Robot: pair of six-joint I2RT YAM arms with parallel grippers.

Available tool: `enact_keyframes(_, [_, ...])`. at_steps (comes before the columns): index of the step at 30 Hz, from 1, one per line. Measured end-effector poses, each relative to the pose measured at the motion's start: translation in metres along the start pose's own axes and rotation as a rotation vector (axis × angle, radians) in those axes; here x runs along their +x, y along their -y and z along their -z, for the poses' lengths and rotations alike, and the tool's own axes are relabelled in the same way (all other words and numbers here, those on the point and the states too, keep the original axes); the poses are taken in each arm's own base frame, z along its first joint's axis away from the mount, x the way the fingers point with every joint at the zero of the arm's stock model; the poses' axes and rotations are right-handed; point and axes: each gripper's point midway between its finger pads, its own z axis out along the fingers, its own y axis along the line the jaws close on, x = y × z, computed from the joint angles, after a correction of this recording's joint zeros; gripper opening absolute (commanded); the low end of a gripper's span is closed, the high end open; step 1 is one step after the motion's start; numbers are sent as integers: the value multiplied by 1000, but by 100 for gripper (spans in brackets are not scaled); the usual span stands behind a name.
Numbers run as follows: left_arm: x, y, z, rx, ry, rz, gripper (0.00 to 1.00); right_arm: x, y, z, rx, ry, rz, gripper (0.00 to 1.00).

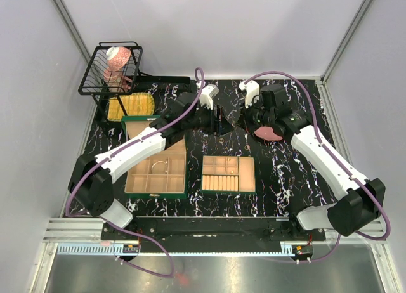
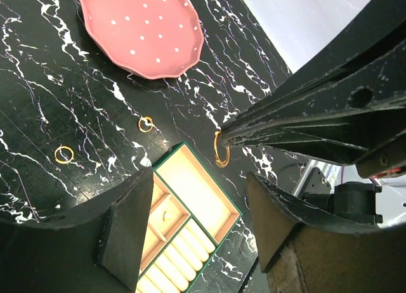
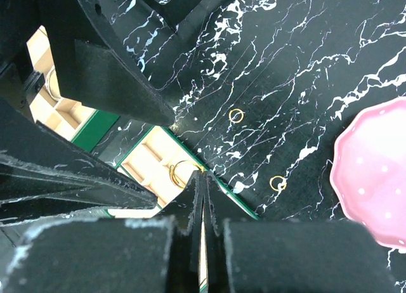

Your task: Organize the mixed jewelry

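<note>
My right gripper is shut on a gold wire hoop and holds it by the tips above the corner of a green box with beige compartments. The left wrist view shows that same gold hoop hanging from the right gripper's black fingertips, just beyond my left gripper. The left gripper is open with nothing between its fingers, above the green box. Two small gold rings lie loose on the black marbled table. From above, both grippers meet at the table's middle back.
A pink white-dotted plate sits right of the grippers. Two open green boxes lie at the front middle, the left one with a thin hoop inside. A black wire basket stands at the back left, with a yellow tray beside it.
</note>
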Motion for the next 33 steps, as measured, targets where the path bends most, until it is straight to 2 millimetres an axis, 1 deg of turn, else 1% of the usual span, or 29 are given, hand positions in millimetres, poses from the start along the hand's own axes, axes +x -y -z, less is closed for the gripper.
enact_keyframes(3, [1,-2,-3,0,0,13,58,2,0,-1,0,-3,-7,0])
enact_keyframes(5, [3,-3,-5,-1,-7,24,53,4,0,-2,0,-6,-12,0])
enact_keyframes(7, [4,-4,-7,-1,-12,34,50,6,0,-2,0,-11,-14,0])
enact_keyframes(14, [4,-2,-10,13,-8,48,50,10,-1,-2,-1,-18,-20,0])
enact_keyframes(21, [4,-2,-11,16,-9,57,47,8,-1,0,-1,-4,-19,0])
enact_keyframes(33, [8,-1,-18,36,-21,87,29,11,0,-2,6,-6,-23,0])
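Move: The gold hoop hangs from the shut tips of the right gripper, about 3 cm to the right of the left hand, 1 cm ahead and 1 cm below. The left fingertips wait some 4 cm to the right hand's left, level with it fore and aft. On the table, roughly 20 cm below the left hand, the small jewelry box lies 15 cm back and straight below sideways; a loose ring lies 3 cm back and 2 cm left, the pink plate 3 cm ahead and 16 cm right. The gold hoop, still pinched in the right gripper's shut tips, is closed in on by the left hand, which creeps about 1.5 cm to its right and as far down, tipping slightly downward, while its fingers narrow to about half their gap around the hoop without shutting. The right hand keeps its hold and sinks about 1 cm, easing back a little. ##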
